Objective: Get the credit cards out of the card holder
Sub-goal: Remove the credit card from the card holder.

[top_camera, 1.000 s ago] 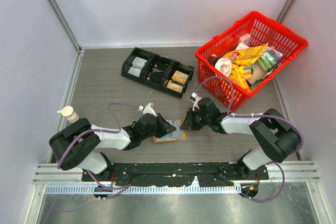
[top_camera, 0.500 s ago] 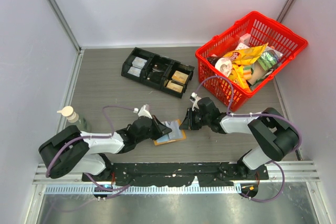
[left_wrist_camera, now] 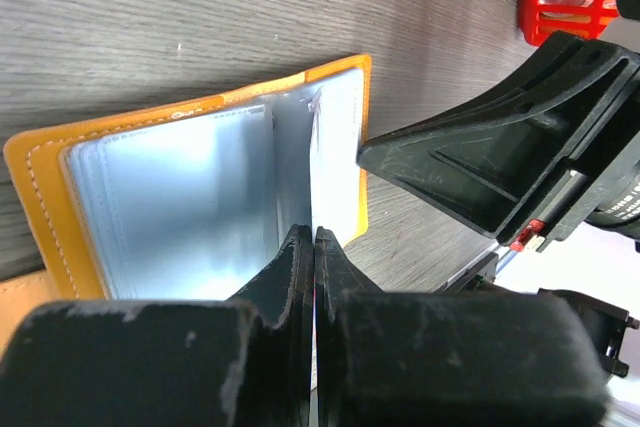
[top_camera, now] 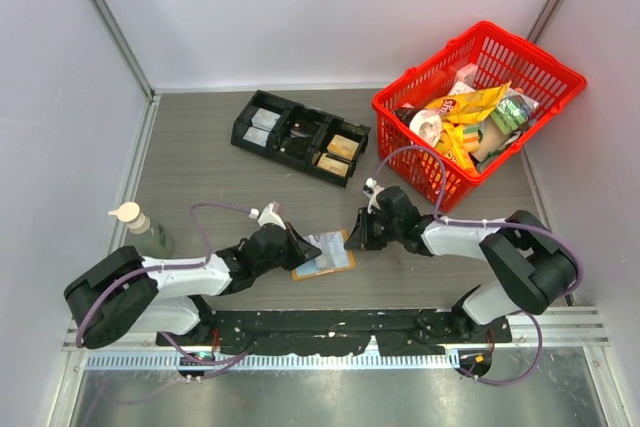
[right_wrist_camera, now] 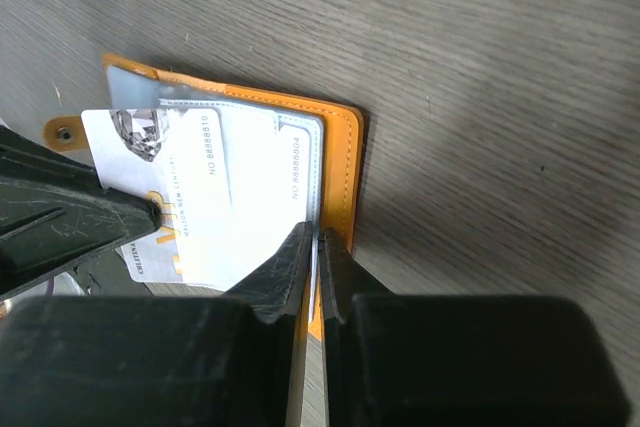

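Observation:
The tan-orange card holder (top_camera: 335, 261) lies open on the table between my two arms, its pale blue-grey panels (left_wrist_camera: 190, 207) facing up. A white credit card (right_wrist_camera: 190, 197) sticks out of a pocket toward the left, with a second card beneath it. My left gripper (left_wrist_camera: 314, 232) is shut on the edge of that card, which shows only as a thin sliver between its jaws. My right gripper (right_wrist_camera: 316, 232) is shut on the orange right edge of the card holder (right_wrist_camera: 345, 187), pinning it to the table. Seen from above, the left gripper (top_camera: 298, 245) and right gripper (top_camera: 352, 239) flank the holder.
A black compartment tray (top_camera: 300, 137) with small items stands at the back centre. At the back right, a red basket (top_camera: 478, 107) full of packets sits close behind the right arm. A small bottle (top_camera: 140, 225) stands near the left wall.
My left gripper has shut on the card and drawn back to the left, and the left arm has stretched out lower. The right gripper has stayed on the holder's edge.

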Action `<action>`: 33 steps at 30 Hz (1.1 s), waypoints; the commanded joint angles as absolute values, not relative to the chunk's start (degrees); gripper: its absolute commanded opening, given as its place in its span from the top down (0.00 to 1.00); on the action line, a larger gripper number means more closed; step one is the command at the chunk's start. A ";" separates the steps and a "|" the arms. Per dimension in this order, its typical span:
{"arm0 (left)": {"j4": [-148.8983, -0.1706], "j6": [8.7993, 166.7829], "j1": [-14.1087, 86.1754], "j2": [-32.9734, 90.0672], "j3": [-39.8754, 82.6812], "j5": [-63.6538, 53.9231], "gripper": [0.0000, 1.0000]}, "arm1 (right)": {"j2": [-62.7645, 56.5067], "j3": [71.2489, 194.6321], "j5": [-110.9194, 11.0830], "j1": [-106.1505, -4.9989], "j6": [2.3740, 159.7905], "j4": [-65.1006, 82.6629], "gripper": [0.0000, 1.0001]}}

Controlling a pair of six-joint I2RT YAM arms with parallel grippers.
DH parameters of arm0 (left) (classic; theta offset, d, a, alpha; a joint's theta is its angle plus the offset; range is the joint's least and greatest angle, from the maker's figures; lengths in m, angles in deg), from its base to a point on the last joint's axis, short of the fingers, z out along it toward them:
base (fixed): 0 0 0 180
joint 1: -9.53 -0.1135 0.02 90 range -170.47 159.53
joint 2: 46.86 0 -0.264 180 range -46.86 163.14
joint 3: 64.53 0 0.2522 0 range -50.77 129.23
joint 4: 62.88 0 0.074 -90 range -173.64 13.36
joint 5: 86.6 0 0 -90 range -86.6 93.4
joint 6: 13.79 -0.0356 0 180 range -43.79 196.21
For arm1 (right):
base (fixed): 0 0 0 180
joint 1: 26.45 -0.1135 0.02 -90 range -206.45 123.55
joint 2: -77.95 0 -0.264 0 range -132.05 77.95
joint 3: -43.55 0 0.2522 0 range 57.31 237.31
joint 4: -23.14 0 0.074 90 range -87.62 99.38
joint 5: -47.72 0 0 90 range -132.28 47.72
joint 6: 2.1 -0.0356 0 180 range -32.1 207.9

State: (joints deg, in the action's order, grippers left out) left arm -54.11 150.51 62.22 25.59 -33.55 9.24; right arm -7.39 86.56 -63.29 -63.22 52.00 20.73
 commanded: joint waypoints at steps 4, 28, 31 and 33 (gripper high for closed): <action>-65.72 147.50 61.92 17.14 -33.54 13.67 1.00 | -4.41 87.72 -61.26 -63.36 52.74 16.23 0.87; -106.68 83.09 61.04 3.06 -2.27 -10.64 0.99 | 26.09 103.09 -76.10 -64.77 83.93 -1.61 0.41; -111.51 76.85 61.04 4.99 2.57 -15.58 0.99 | 26.45 105.81 -80.06 -65.56 91.31 -4.24 0.39; -114.24 72.98 61.04 6.57 5.38 -17.69 0.99 | 25.40 107.57 -82.69 -66.61 94.48 -5.47 0.38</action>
State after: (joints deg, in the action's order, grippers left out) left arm -105.81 85.97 61.19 4.28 -0.18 -7.98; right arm 25.99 102.95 -74.90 -65.08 83.58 -2.59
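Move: The left hand, fingers shut, already holds a card by its edge; the card's middle is about 2 cm to that hand's right, 1 cm ahead and 1 cm lower. The open card holder's middle lies level with that hand, some 2 cm to its right and 3 cm below; the black tray is roughly 27 cm ahead and 4 cm left. From the right hand, at the holder's right edge, the holder's middle is about 6 cm left, 3 cm back and 1 cm lower; the red basket's is some 25 cm ahead and 28 cm right. Keeping its pinch on the card, the left hand draws it left out of the holder's right-hand pocket, about 5 cm over while beginning to climb, then lifts steeply to some 17 cm up, easing back towards its base and a little right again as the wrist tips the fingers up and swings clockwise. The right hand first keeps its hold at the holder's right edge, drifting about 1 cm right, then comes free and rises some 22 cm away from the holder, its fingers spreading well open and the wrist tipping up about 45 degrees with a smaller counter-clockwise turn and a slight draw back. ##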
